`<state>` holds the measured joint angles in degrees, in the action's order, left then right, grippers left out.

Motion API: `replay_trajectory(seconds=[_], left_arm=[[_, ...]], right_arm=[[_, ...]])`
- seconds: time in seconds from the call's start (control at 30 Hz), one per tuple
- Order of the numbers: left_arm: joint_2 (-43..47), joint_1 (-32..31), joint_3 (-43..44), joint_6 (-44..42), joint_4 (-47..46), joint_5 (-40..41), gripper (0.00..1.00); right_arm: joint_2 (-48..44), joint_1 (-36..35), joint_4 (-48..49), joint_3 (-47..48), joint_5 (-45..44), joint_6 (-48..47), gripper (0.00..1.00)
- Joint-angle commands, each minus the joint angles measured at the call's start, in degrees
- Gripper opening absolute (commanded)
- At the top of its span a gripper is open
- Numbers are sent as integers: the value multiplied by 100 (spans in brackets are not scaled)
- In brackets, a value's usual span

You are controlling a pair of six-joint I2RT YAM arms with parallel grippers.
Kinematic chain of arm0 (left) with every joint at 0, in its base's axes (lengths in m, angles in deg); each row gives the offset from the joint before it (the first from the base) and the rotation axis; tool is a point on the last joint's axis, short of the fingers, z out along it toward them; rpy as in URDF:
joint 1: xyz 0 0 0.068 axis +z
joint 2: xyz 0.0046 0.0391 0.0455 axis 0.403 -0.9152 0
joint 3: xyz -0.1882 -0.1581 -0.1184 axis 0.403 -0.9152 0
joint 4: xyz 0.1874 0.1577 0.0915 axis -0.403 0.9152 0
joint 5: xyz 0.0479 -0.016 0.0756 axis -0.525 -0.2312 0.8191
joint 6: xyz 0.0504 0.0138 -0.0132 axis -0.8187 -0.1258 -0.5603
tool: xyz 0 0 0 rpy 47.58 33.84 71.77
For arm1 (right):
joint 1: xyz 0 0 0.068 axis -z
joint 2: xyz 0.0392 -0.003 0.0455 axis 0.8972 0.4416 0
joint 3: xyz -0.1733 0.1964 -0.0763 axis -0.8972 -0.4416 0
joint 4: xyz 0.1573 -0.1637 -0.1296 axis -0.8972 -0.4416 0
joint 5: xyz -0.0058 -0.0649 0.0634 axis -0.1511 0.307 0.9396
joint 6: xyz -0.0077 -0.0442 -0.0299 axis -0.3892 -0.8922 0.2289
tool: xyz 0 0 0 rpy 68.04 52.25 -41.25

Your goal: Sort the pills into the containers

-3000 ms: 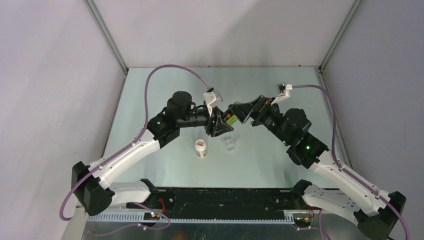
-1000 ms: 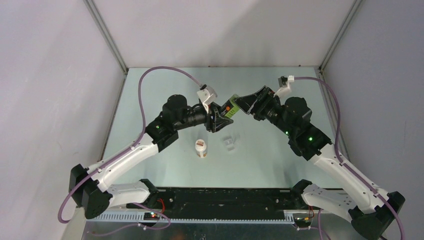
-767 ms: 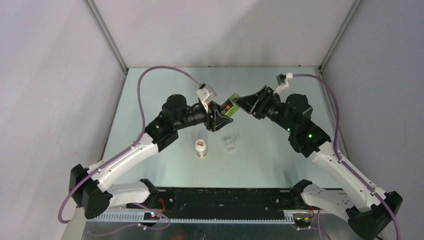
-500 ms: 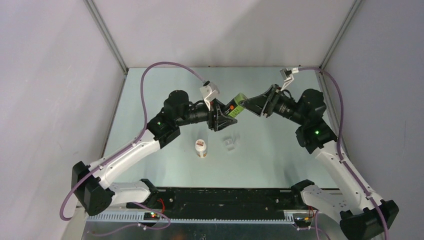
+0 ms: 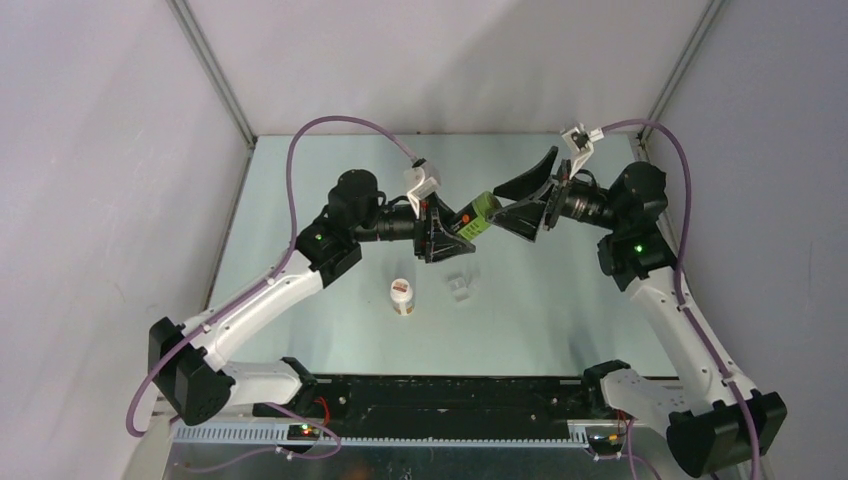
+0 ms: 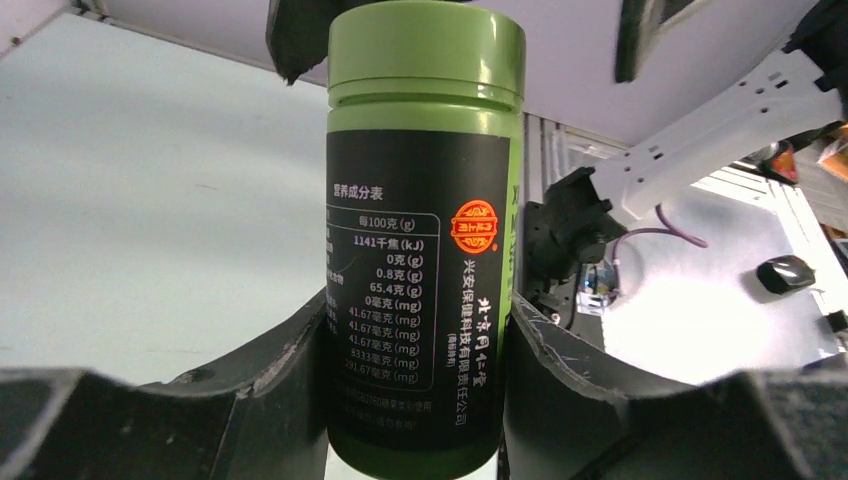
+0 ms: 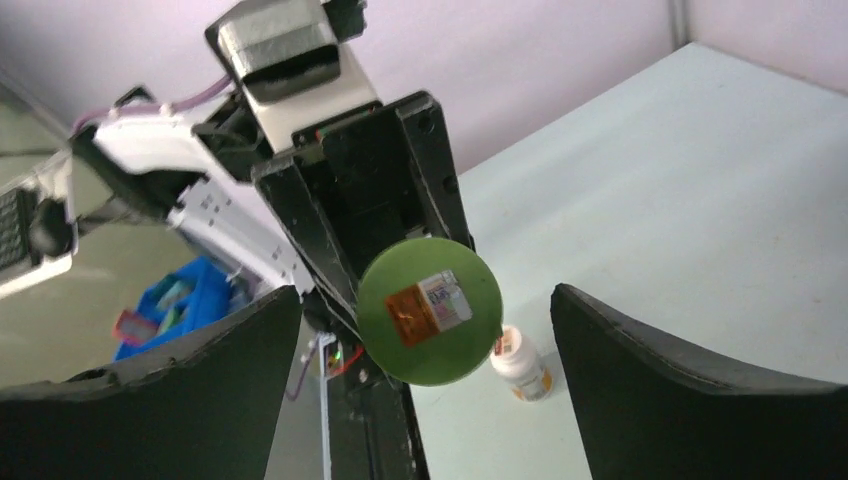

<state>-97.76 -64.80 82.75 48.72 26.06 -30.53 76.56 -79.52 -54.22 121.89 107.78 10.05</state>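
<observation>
My left gripper is shut on the body of a green bottle with a black label, held above the table with its lid facing the right arm. In the left wrist view the bottle stands between both fingers. The right gripper is open wide just off the lid, one finger on either side and neither touching it. The containers, a small translucent pill box, lie on the table below the bottle. No pills show.
A small white bottle with an orange band stands on the table left of the pill box, also seen in the right wrist view. Grey walls close the table at the back and both sides.
The right gripper moved a little up and to the right and is open wide. The left gripper kept its hold and swung the bottle a little right.
</observation>
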Motion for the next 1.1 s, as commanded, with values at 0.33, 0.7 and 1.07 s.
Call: replay_trajectory(seconds=[0.33,0.7,1.07], left_arm=[[-50,44,111,-117,-651,672,0],[-72,45,-10,250,-940,644,0],[-112,43,-24,503,-967,-361,0]], right_arm=[[-627,-1883,-1404,165,-5566,947,91],[-926,-1978,-1539,-81,-5732,1201,41],[-1188,-812,112,-585,-1060,-530,33]])
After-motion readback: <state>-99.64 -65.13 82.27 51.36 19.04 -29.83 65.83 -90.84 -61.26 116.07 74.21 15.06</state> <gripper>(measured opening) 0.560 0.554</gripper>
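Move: The green bottle's cap lies roughly 2 cm to the left of the right hand point, level with it fore and aft and about 1 cm lower, between the open fingers. On the table some 34 cm below are the clear box, about 6 cm to the left and 2 cm back, and the white bottle, 18 cm left and 6 cm back. From the left hand, which already holds the green bottle, the cap is about 5 cm to the right, 2 cm ahead and 5 cm up. Swinging clockwise by some 35 degrees, the open right hand arcs up and left, then forward and down around the cap, and shuts its fingers on the cap from the sides. It then turns back counter-clockwise about 15 degrees while going back nearly 3 cm; the left hand, keeping its grip on the bottle, goes about 3 cm forward, then 2 cm back and 1 cm right. ##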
